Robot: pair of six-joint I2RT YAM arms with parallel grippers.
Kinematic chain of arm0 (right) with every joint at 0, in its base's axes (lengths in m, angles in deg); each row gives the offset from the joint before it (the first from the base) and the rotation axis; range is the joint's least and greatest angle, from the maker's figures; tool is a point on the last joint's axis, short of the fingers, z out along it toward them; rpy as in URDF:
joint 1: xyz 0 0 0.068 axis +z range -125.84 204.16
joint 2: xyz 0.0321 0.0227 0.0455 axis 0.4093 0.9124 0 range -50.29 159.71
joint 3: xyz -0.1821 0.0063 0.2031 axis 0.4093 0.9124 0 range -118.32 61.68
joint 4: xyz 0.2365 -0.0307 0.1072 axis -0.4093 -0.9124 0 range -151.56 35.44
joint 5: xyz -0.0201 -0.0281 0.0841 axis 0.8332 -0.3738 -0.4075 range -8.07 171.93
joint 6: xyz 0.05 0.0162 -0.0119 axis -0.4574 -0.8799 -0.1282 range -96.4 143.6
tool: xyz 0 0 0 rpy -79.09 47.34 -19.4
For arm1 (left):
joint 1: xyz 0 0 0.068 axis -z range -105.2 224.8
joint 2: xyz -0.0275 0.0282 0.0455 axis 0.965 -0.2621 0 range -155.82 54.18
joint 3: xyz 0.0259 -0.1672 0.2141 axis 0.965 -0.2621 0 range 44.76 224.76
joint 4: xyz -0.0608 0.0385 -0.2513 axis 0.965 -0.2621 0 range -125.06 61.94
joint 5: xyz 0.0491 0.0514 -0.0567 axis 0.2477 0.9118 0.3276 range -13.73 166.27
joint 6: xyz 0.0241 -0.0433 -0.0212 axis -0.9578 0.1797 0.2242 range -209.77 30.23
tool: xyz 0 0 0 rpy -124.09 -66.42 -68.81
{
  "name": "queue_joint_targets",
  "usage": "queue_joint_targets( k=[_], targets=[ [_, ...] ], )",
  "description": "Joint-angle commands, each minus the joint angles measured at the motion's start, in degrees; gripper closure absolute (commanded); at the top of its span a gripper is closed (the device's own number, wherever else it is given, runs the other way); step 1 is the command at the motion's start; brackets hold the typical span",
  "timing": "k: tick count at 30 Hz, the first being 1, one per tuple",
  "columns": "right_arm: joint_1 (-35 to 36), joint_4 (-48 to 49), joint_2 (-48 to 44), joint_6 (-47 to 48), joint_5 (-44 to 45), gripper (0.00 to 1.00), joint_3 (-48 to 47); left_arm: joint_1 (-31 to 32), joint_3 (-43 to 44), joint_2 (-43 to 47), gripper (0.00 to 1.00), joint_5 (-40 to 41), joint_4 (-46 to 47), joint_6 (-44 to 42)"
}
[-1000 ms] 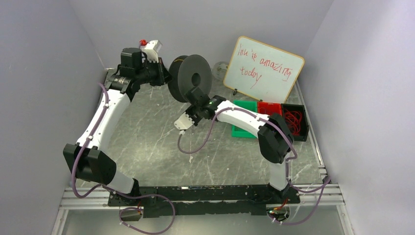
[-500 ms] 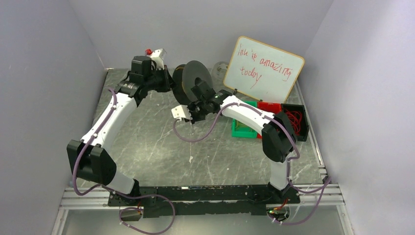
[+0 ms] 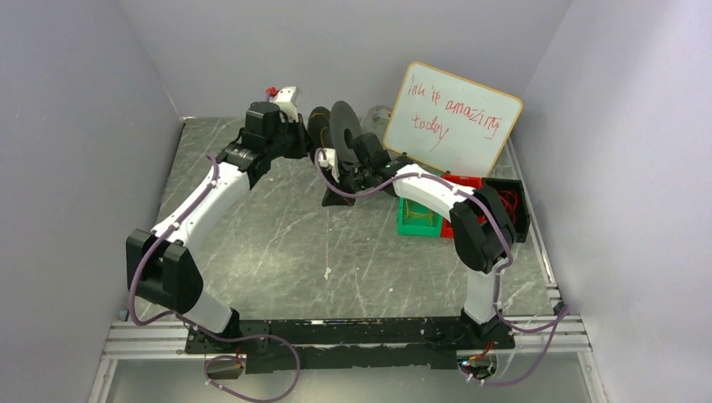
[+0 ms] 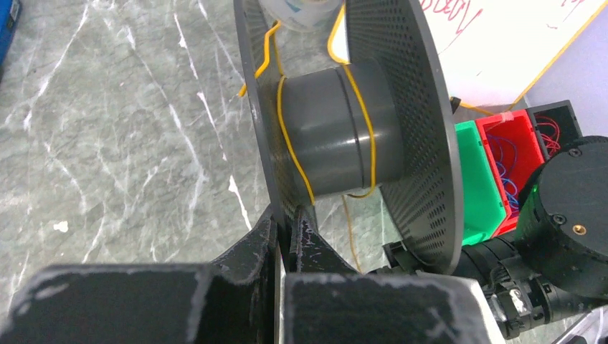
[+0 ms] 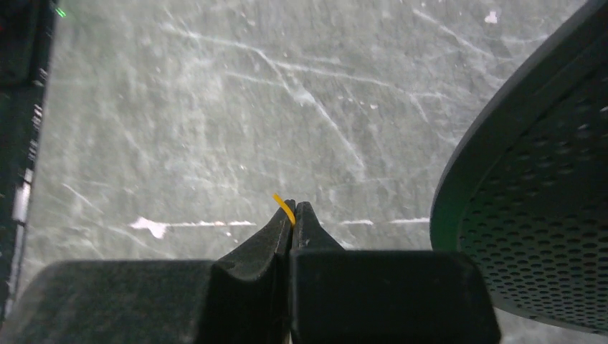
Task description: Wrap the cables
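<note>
A black spool (image 3: pixel 340 126) with perforated flanges stands edge-on at the back of the table. My left gripper (image 4: pixel 288 215) is shut on the rim of its left flange; from above that gripper (image 3: pixel 306 137) sits just left of the spool. The yellow cable (image 4: pixel 279 115) runs in loose turns round the grey hub (image 4: pixel 333 129) and trails over the flange and down behind. My right gripper (image 5: pixel 292 208) is shut on a short yellow cable (image 5: pixel 283 204) end, low over the table with a flange (image 5: pixel 530 215) at its right. In the top view it (image 3: pixel 326 159) hangs in front of the spool.
A whiteboard (image 3: pixel 453 117) leans at the back right. In front of it lie a green bin (image 3: pixel 417 220), a red bin (image 3: pixel 462 180) and a black bin (image 3: pixel 508 206) of red wires. A clear roll (image 3: pixel 378 116) sits behind the spool. Grey walls close in on three sides.
The left arm moved slightly right and turned the spool more edge-on. The right gripper turned just in front of the spool, still pinching the cable.
</note>
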Motion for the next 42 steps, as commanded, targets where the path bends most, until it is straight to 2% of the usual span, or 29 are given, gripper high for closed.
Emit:
queue_joint_targets(
  k=[1,4,9,16,20,27,33,35,37,42],
  targets=[
    [-7.7,17.4,-6.6,-18.2,-7.8,1.00,2.1,-1.5,-2.0,-0.4,0.98,5.6,-7.1,-9.7],
    [-9.3,22.9,-7.4,-21.8,-10.9,1.00,4.9,-1.6,-2.0,-0.8,0.97,7.8,-7.0,-10.0],
    [-12.4,34.7,-6.7,-35.7,-16.4,1.00,8.1,-1.3,-3.2,-1.4,0.97,9.0,-6.0,-11.3],
    [-15.4,42.2,-1.4,-55.7,-15.6,1.00,7.1,-0.2,-6.2,-1.0,0.97,11.3,-2.7,-14.2],
    [-17.5,50.0,-0.1,-64.3,-15.8,1.00,8.2,0.2,-6.8,-0.7,0.97,12.0,-1.9,-15.2],
    [-17.7,46.2,0.1,-60.9,-17.2,1.00,6.0,0.7,-6.6,-1.0,0.97,11.3,-1.7,-15.9],
    [-18.2,45.3,-2.2,-58.1,-14.0,1.00,6.4,1.2,-6.9,-0.8,0.98,9.7,-1.4,-17.8],
    [-18.2,41.9,-2.5,-56.2,-13.7,1.00,4.8,1.1,-6.9,-0.5,0.97,9.2,-1.4,-18.2],
    [-18.7,40.0,-3.3,-54.8,-11.9,1.00,3.9,1.2,-6.8,-0.5,0.97,6.5,-1.4,-19.0],
    [-21.5,37.9,-3.9,-55.3,-8.8,1.00,0.5,2.2,-7.1,-0.4,0.98,-3.6,-2.0,-29.0]
  ],
)
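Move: My left hand still pinches the left flange; the spool's middle lies about 6 cm ahead, 6 cm to the right and 5 cm below it, with the blue tool on the table some 23 cm ahead and 16 cm left. My right hand, holding the yellow cable, has the spool roughly 14 cm ahead, 3 cm right and 7 cm higher. The green box is about 8 cm ahead of that hand, 24 cm to its right and 12 cm below. Keeping the yellow cable pinched, I raise my right hand from the spool's near side, then swing it abruptly forward and to the right, ending above and right of the spool, about 10 cm farther forward, its fingers levelled. My left hand keeps hold of the flange: it drifts 2 cm right, then drops quickly about 8 cm and goes left, rolling some 20 degrees so its fingers point more steeply down. ##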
